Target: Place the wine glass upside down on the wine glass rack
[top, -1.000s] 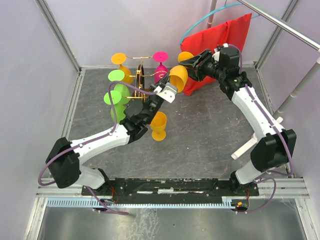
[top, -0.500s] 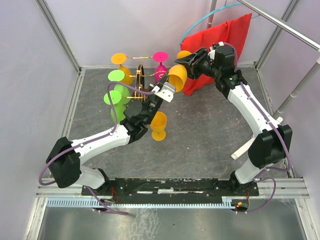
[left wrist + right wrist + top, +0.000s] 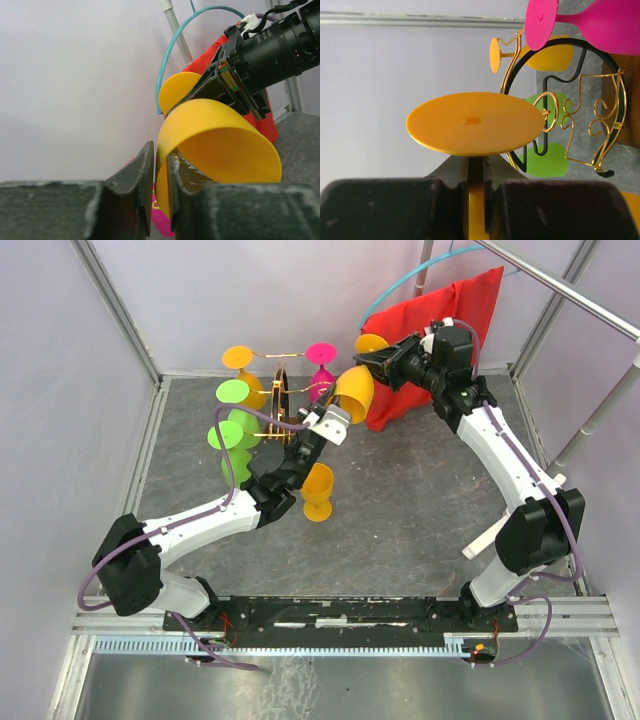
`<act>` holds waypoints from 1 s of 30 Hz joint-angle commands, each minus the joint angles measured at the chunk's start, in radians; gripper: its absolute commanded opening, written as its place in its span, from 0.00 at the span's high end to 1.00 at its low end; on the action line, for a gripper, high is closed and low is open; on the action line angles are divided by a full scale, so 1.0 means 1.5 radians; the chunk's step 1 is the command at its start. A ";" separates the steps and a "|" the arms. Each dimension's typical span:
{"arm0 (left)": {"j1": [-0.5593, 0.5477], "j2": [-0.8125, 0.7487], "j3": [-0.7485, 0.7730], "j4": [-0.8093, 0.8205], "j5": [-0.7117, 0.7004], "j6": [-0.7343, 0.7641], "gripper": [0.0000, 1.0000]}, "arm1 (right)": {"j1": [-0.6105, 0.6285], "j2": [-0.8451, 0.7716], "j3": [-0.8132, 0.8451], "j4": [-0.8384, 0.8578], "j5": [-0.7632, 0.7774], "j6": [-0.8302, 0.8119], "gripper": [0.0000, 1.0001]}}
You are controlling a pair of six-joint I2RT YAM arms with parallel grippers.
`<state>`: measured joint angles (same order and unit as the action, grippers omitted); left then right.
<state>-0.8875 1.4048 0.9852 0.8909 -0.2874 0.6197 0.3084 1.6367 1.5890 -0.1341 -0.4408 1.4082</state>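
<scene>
The yellow-orange wine glass [image 3: 352, 392] is held tilted in the air just right of the wine glass rack [image 3: 280, 400], a gold wire stand with scroll arms [image 3: 590, 120]. My left gripper [image 3: 335, 418] pinches the bowl's rim [image 3: 220, 135], one finger outside and one inside [image 3: 160, 150]. My right gripper [image 3: 378, 362] comes in from the right and is shut on the stem just under the round foot [image 3: 475, 122], its fingers [image 3: 481, 162] pressed on either side. The right gripper's black body [image 3: 225, 82] shows behind the bowl.
Green glasses [image 3: 235, 425], an orange one [image 3: 240, 358] and a pink one [image 3: 321, 360] hang on the rack. Another orange glass [image 3: 317, 487] stands upright on the table under my left arm. A red cloth [image 3: 440, 315] hangs at the back right.
My right gripper has closed on the stem of the glass after standing open around it. The glass and left arm have barely moved.
</scene>
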 commanded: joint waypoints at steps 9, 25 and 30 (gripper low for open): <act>0.001 -0.030 -0.032 -0.017 0.006 -0.029 0.32 | 0.010 0.030 0.168 -0.053 0.028 -0.203 0.99; 0.036 -0.071 0.076 -0.256 -0.019 -0.174 0.18 | -0.003 0.027 0.278 -0.194 0.169 -0.593 0.99; 0.130 -0.065 0.181 -0.362 0.061 -0.324 0.18 | -0.001 -0.053 0.110 -0.086 0.176 -0.742 0.99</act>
<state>-0.7906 1.3209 1.1213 0.4534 -0.2775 0.3687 0.3065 1.6752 1.8950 -0.3962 -0.2054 0.5297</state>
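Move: The tilted orange glass is between both hands: its middle is about 4 cm ahead, 5 cm right and a little above the left fingers on its rim, and some 3 cm back, 2 cm left and 4 cm below the right fingers on its stem. From the right hand, the rack's empty right-hand hooks lie roughly 10 cm left, 5 cm back and 7 cm down; the hung magenta glass about 9 cm left and 3 cm ahead; the standing orange glass some 11 cm left, 14 cm back, far below. The left fingers open wide and let go of the orange glass's rim, while the right keeps its pinch on the stem by the foot. The left hand drops about 5 cm, then comes back up, forward and to the left, tipping down. The right hand lifts the glass nearly 8 cm, moving slightly forward, then slides right and partly sinks again, rolling some 50 degrees about its fingers' line to bring the mouth downward. ##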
